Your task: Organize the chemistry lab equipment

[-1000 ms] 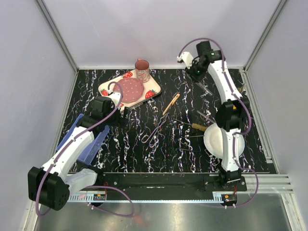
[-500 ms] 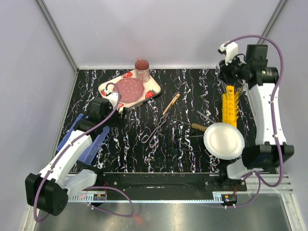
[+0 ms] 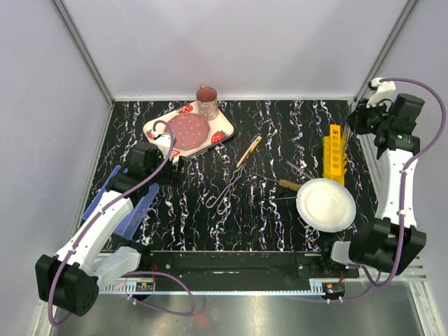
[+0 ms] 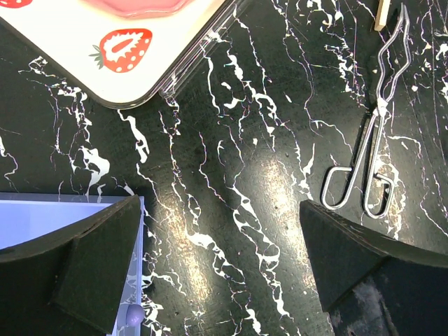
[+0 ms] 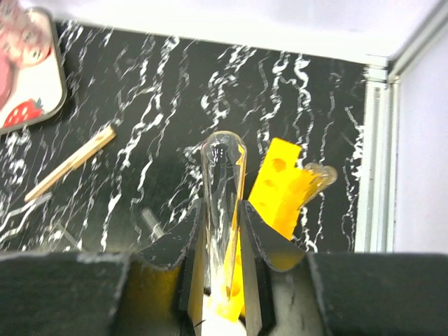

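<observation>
My right gripper [image 5: 222, 206] is shut on a clear glass test tube [image 5: 224, 175] that stands up between its pads. It hovers at the back right [image 3: 355, 119], over the far end of a yellow tube rack [image 3: 335, 154]. The right wrist view shows that rack [image 5: 278, 183] just right of the held tube, with another tube [image 5: 316, 176] in it. A bent wire tong [image 3: 225, 190] lies mid-table, with a wooden stick [image 3: 248, 150] behind it and a wooden-handled tool [image 3: 289, 185] beside the plate. My left gripper [image 4: 220, 238] is open over bare table, left of the tong [image 4: 374, 133].
A strawberry tray [image 3: 155, 127] with a pink mug [image 3: 206, 103] sits at the back left. A white plate [image 3: 325, 204] lies front right, touching the rack's near end. A blue bin [image 3: 132, 218] is under my left arm. Walls close in at the back and sides.
The right arm has swung from the back middle to the far right corner, carrying the test tube and uncovering the yellow rack and plate. The left arm has hardly moved.
</observation>
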Robot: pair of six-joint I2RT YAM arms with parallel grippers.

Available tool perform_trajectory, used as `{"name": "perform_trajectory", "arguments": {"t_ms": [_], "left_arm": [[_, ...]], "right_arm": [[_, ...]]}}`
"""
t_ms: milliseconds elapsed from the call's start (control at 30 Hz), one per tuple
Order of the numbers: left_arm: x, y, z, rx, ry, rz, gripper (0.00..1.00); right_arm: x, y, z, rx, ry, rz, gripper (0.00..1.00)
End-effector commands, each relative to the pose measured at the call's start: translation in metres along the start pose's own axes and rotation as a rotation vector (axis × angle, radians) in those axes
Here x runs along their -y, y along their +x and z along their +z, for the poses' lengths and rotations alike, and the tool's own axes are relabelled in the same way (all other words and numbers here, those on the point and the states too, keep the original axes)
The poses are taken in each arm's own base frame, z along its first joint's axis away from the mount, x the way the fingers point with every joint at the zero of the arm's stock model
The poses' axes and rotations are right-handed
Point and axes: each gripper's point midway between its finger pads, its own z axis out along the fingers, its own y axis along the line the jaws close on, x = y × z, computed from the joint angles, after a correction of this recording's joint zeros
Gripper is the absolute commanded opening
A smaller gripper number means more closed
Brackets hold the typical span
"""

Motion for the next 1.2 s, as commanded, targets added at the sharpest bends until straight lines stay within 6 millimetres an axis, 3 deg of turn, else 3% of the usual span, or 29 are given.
{"name": "perform_trajectory", "arguments": {"t_ms": [0, 67, 233, 367, 800, 1167], "left_arm": [[0.003, -0.013, 0.003, 0.046, 0.016, 0.0, 0.99], [0.003, -0.011, 0.005, 0.037, 0.016, 0.0, 0.99], [0.002, -0.008, 0.009, 0.019, 0.01, 0.001, 0.99], [0.001, -0.006, 0.011, 0.008, 0.004, 0.002, 0.99], [0.0, -0.001, 0.013, -0.009, 0.002, 0.001, 0.99], [0.001, -0.001, 0.014, -0.01, 0.006, 0.001, 0.99]], "right_arm": [[0.037, -0.028, 0.019, 0.17, 0.043, 0.099, 0.21], [0.053, -0.024, 0.031, 0.187, 0.07, 0.131, 0.21], [0.089, -0.022, 0.039, 0.235, 0.134, 0.15, 0.21], [0.101, -0.01, 0.051, 0.223, 0.151, 0.14, 0.21], [0.132, 0.024, 0.073, 0.201, 0.219, 0.283, 0.23], [0.134, 0.034, 0.068, 0.189, 0.229, 0.283, 0.23]]}}
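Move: The yellow rack that my right hand is taking its test tube to has its middle about 7 cm ahead, 5 cm to the right and 27 cm below that hand. Down on the table too, the white plate lies some 11 cm back and 2 cm left, and a loose glass tube about 4 cm ahead and 9 cm left. From my left hand the rack is roughly 16 cm ahead, 53 cm right and 13 cm lower. With the test tube still pinched in my right fingers, I swing it about 11 cm to the right and 8 cm forward while sinking nearly as far, down towards the rack and past its middle to the right side. The wrist turns clockwise and rolls its left side up, some 20 degrees in all, and the sweep slows towards the end. My open left hand just eases down slightly. ##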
